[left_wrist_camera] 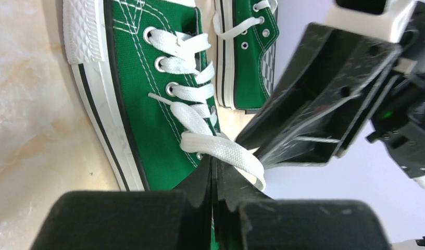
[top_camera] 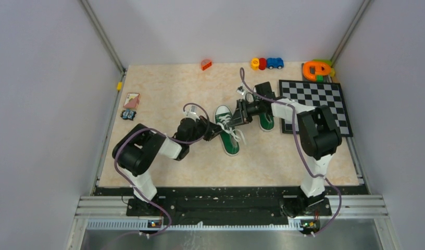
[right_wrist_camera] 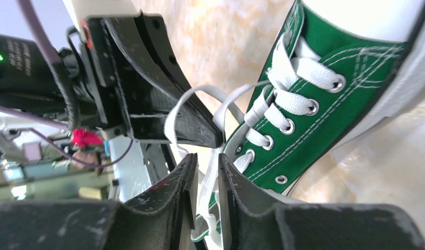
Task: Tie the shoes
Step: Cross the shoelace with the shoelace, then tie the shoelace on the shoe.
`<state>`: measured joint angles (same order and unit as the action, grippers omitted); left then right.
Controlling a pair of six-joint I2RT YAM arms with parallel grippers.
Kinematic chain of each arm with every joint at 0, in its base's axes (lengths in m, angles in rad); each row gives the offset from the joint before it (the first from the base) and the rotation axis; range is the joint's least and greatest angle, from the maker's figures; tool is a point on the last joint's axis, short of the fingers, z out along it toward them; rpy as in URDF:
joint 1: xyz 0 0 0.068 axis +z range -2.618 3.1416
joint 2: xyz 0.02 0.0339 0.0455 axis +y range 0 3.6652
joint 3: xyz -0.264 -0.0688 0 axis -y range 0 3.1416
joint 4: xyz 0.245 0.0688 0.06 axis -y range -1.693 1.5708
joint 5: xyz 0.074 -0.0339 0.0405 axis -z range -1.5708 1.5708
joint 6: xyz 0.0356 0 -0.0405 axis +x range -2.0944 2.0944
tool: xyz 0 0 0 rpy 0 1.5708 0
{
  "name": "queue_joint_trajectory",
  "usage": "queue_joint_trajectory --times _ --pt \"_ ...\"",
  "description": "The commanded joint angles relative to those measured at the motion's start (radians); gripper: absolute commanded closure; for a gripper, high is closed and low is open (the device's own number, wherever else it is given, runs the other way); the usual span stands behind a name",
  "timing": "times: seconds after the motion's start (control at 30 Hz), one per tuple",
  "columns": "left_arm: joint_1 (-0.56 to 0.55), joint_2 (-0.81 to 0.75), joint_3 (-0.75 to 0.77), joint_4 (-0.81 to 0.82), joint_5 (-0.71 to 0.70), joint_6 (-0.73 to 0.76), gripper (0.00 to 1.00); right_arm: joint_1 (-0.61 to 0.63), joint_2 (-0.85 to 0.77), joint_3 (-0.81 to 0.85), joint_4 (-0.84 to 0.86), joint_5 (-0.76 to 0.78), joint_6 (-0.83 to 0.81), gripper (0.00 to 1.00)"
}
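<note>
Two green shoes with white laces lie mid-table. The nearer shoe (top_camera: pixel 230 136) is between both grippers, and the other shoe (top_camera: pixel 266 122) lies partly under my right arm. My left gripper (left_wrist_camera: pixel 214 164) is shut, its tips pinching a white lace loop (left_wrist_camera: pixel 226 151) at the top eyelets of the near shoe (left_wrist_camera: pixel 148 104). My right gripper (right_wrist_camera: pixel 208 161) faces it from the other side with a narrow gap between its fingers. A lace strand (right_wrist_camera: pixel 206 182) hangs loosely in that gap, not pressed. The two grippers' tips nearly touch over the shoe's tongue.
A checkerboard (top_camera: pixel 317 101) lies at the right, under my right arm's elbow. Small toys line the back edge: an orange piece (top_camera: pixel 206 64), toy cars (top_camera: pixel 266 63), an orange-green toy (top_camera: pixel 317 69). A card (top_camera: pixel 131 100) lies at the left.
</note>
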<state>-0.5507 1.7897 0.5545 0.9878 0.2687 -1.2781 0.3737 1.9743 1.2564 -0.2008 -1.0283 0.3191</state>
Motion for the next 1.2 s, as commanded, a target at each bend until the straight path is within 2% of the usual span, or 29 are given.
queue_joint_trajectory --times 0.0,0.1,0.23,0.47,0.57,0.63,0.7,0.8,1.03,1.17 --pt "0.004 -0.089 0.027 -0.075 0.037 0.060 1.00 -0.040 -0.145 -0.007 0.037 0.095 0.016 0.76" --pt "0.004 -0.142 0.042 -0.205 0.035 0.107 1.00 -0.046 -0.190 -0.015 0.013 0.181 0.008 0.71" --pt "0.003 -0.192 0.061 -0.323 0.041 0.160 1.00 -0.047 -0.259 -0.063 -0.034 0.358 -0.040 0.69" --pt "0.003 -0.200 0.117 -0.435 0.092 0.238 1.00 -0.045 -0.471 -0.355 0.088 0.600 -0.043 0.70" --pt "0.003 -0.194 0.130 -0.455 0.107 0.255 1.00 -0.023 -0.510 -0.425 0.120 0.656 -0.072 0.63" --pt "0.003 -0.189 0.137 -0.461 0.111 0.267 1.00 0.014 -0.506 -0.445 0.139 0.719 -0.091 0.56" --pt "0.005 -0.183 0.147 -0.478 0.121 0.276 1.00 0.029 -0.485 -0.465 0.182 0.709 -0.094 0.53" --pt "0.005 -0.176 0.152 -0.479 0.127 0.276 1.00 0.039 -0.453 -0.482 0.253 0.708 -0.109 0.52" --pt "0.007 -0.171 0.162 -0.494 0.133 0.290 1.00 0.114 -0.355 -0.404 0.240 0.778 -0.164 0.53" --pt "0.010 -0.170 0.172 -0.507 0.139 0.297 1.00 0.127 -0.309 -0.388 0.268 0.746 -0.166 0.53"
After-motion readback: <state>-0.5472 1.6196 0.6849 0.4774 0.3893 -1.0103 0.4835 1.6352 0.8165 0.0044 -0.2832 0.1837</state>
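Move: The loose shoelace end I want next lies off the near right side of the green shoe: about 8 cm to the right of my right hand, some 4 cm back and 7 cm below. The middle of that shoe sits about 5 cm beneath this hand, level with it and 1 cm to its left; the second shoe is some 18 cm right and 13 cm ahead. From my left hand, which already pinches a lace, the loose end lies about 12 cm right, 4 cm back and 7 cm down. I lift my right hand some 4 cm up and forward off the laces, then swing it right, back and down, ending with a slight return left, about 10 cm below the top of that arc. Its fingers tip steeper and open wider around the loose lace end, not yet pinching. Meanwhile my left hand keeps its pinch and eases about 2.5 cm back, turning slightly clockwise. ##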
